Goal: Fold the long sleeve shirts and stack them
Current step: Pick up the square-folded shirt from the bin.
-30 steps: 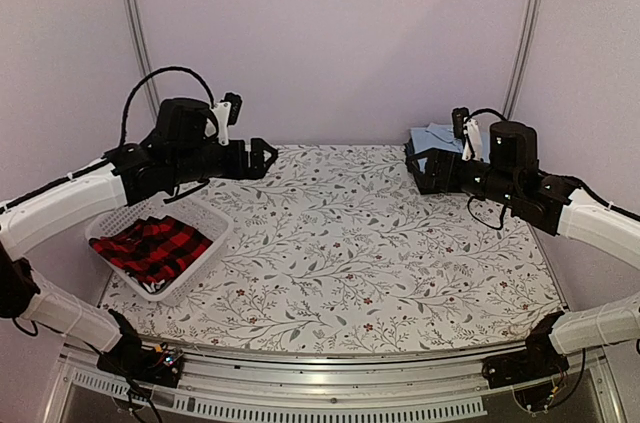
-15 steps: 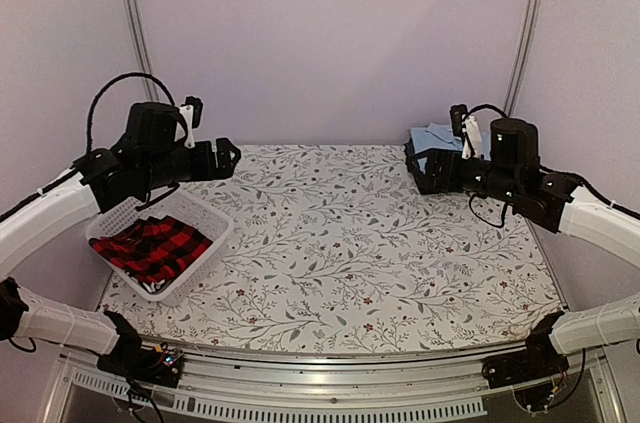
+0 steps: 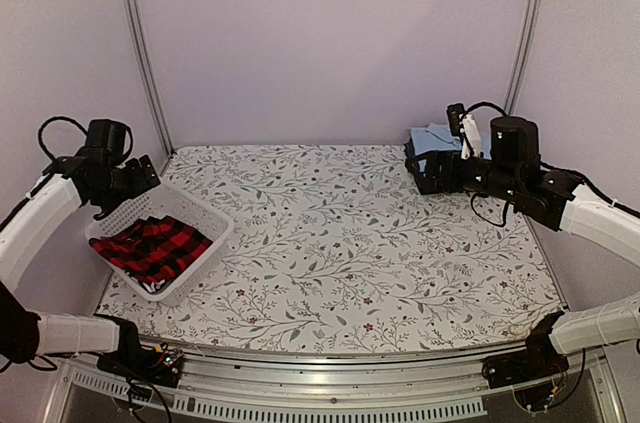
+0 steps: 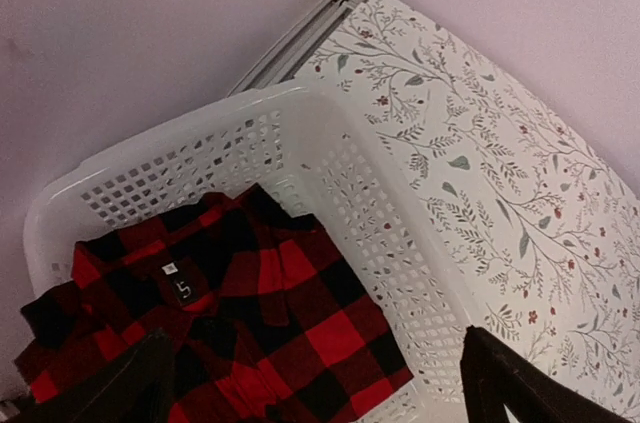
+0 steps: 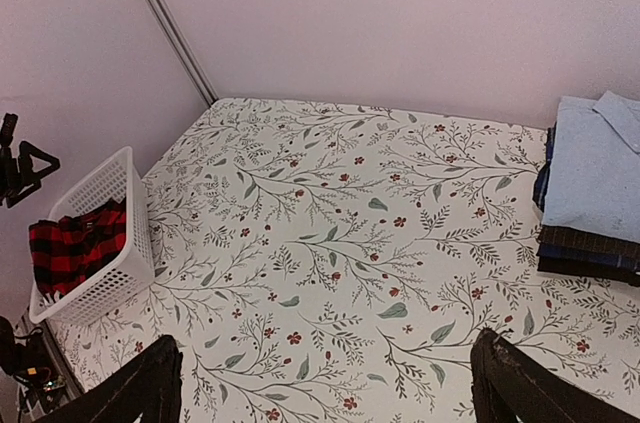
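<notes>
A red-and-black check shirt lies crumpled in the white basket at the table's left, collar and label up. At the back right corner stands a stack of folded shirts, a light blue one on top of dark navy ones. My left gripper hovers open over the basket's far corner, its fingers above the check shirt without touching it. Beside the stack, my right gripper hangs open above the bare cloth, holding nothing.
The white mesh basket sits askew against the left wall, near the table's left edge. A flowered cloth covers the table. Metal posts rise at both back corners, with walls close behind and beside.
My left arm has swung left and down, from above the table's back left to over the basket's far corner. The right arm has barely moved. Both grippers stay open.
</notes>
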Controlling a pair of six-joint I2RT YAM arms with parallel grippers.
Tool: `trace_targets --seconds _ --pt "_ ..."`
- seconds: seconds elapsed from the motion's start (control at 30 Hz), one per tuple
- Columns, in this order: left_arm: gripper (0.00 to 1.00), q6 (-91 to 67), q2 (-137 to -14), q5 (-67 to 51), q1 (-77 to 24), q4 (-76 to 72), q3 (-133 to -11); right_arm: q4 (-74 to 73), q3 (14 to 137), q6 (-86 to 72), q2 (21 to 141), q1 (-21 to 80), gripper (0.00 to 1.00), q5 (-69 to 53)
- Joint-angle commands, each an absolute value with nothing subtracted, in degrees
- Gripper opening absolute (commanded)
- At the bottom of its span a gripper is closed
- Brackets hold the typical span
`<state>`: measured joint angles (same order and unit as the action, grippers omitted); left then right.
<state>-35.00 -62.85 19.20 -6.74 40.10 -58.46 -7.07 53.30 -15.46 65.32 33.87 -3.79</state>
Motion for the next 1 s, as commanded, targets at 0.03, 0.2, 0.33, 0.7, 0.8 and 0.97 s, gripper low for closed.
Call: trace_targets --seconds 0.03,0.2,0.33,0.7,0.8,0.97 --pt "1.00 -34.4 -64.2 10.1 6.0 40.8 -51.3 -7.8 55.2 -14.2 65.2 34.2 0.99 -4.6" --pt "1.00 -33.3 -67.2 4.2 14.5 35.2 -45.3 -7.6 54.8 -14.2 65.5 34.2 0.99 -4.7" --pt "1.00 -33.2 -71.2 -0.3 18.9 32.5 -44.4 -7.4 54.8 -14.2 66.0 34.2 0.99 -4.7" --pt "1.00 -35.5 -81.5 1.8 22.6 27.9 -42.9 -5.7 53.0 -14.2 65.9 34.2 0.99 -4.6" --pt "1.00 -36.8 -82.5 2.8 22.6 27.4 -42.7 -4.5 52.3 -14.4 65.5 34.2 0.99 -4.8" --pt "0.94 -37.4 -84.4 2.5 22.4 26.3 -42.4 -4.0 52.5 -14.6 65.6 34.2 0.99 -5.6"
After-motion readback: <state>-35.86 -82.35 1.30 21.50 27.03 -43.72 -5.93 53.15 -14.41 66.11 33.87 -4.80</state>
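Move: The square-folded shirt lies in the bin with its middle about 9 cm back and 5 cm to the left of the left hand, some 19 cm below it. The bin around it centres roughly 10 cm back, 3 cm left and 16 cm down, its far rim about 4 cm ahead, 2 cm left and 11 cm below. From the right hand the shirt is some 60 cm left, 9 cm back and 24 cm down. Down and to the left, dropping some 18 cm and crossing about 10 cm, the left hand goes into the bin to the shirt's collar, drawing back a few centimetres, then easing slightly forward as it sinks. Its wrist tips further down, rolls and turns counter-clockwise, about 20 degrees each; the wide-open fingers end at the cloth on either side of the neck label. ##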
